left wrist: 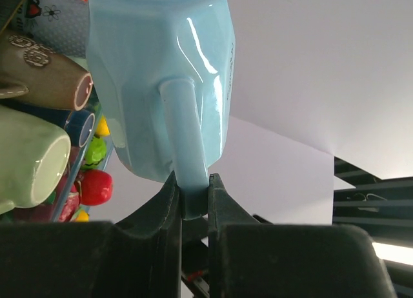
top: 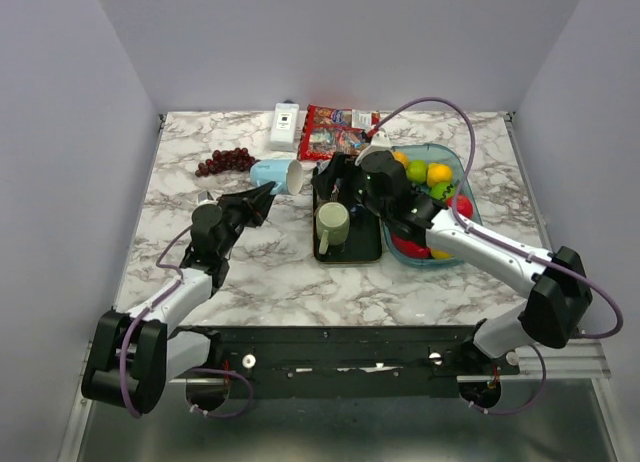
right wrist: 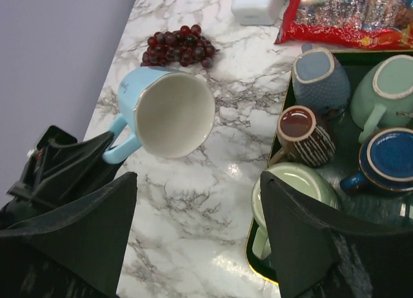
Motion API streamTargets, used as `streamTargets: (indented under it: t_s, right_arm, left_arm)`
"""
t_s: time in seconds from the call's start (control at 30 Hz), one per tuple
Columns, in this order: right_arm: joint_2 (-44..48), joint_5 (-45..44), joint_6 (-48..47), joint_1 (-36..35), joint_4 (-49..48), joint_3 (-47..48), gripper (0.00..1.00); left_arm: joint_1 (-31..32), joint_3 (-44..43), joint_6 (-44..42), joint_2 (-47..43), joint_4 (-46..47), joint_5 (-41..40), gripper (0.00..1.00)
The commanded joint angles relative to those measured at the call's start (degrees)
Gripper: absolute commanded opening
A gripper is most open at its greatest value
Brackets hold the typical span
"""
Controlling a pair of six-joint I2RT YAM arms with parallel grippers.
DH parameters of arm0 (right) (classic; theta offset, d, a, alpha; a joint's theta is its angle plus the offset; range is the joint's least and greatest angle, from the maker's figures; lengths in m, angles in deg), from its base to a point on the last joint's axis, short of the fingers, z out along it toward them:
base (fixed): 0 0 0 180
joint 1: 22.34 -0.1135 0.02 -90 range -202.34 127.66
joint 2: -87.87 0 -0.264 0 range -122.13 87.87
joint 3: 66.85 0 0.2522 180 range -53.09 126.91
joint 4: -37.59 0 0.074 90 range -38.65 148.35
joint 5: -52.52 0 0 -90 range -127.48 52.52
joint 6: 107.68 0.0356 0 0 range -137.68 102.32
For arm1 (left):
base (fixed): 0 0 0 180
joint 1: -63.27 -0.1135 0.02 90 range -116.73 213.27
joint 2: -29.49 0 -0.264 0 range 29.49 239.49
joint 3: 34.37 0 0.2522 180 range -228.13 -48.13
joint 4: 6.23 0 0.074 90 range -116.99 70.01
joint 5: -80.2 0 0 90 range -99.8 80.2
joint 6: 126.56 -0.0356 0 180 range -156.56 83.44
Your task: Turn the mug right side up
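The light blue mug (top: 275, 172) hangs above the marble table, tipped on its side, its white inside facing the right arm (right wrist: 169, 108). My left gripper (left wrist: 192, 182) is shut on the mug's handle (left wrist: 184, 137), and its black fingers (right wrist: 71, 162) come in from the mug's left. My right gripper (right wrist: 199, 182) stands open over the back left part of the black tray (top: 365, 250), with nothing between its fingers. In the top view the right gripper (top: 335, 182) sits just right of the mug's mouth.
The tray (right wrist: 253, 249) holds several other mugs, with a pale green one (right wrist: 293, 188) nearest the right fingers. Dark grapes (top: 226, 160) lie behind the blue mug. A white box (top: 285, 125) and a red snack bag (top: 338, 132) are at the back. A blue fruit bin (top: 466, 187) stands to the right.
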Motion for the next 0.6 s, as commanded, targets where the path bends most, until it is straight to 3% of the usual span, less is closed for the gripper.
streamTargets:
  t_s: [0.0, 0.2, 0.57]
  right_arm:
    - [-4.8, 11.5, -3.5, 1.8, -6.2, 2.5, 0.81]
    - [-10.1, 21.1, -8.7, 3.0, -9.2, 5.8, 0.79]
    - [-20.3, 25.7, -3.7, 5.2, -13.3, 11.3, 0.81]
  left_arm:
    - [0.3, -1.0, 14.5, -4.6, 5.9, 0.0, 0.0]
    - [0.4, -1.2, 14.6, -5.8, 5.0, 0.8, 0.0]
    - [0.8, -2.9, 13.6, -7.6, 3.5, 1.1, 0.0]
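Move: Held sideways by its handle in the left fingers, mouth to the right, the light-blue mug has its middle about 5 cm ahead of that hand, 1 cm right and level. From the right hand it is some 12 cm left, 5 cm ahead and 3 cm below. Roughly 16 cm beneath the right hand, both 2 cm right, are the brown mug, 6 cm ahead, and the pale-green mug, 3 cm back. The grapes lie 11 cm beyond the blue mug and 14 cm left of it. Swinging in from the tray side, the right hand travels about 7 cm left, sinking some 4 cm and edging forward, and turns roughly 20 degrees counter-clockwise to bring its wide-open fingers up to the blue mug's mouth; contact can't be seen. The left hand keeps its pinch on the handle and lifts the mug some 2.5 cm to meet it. ##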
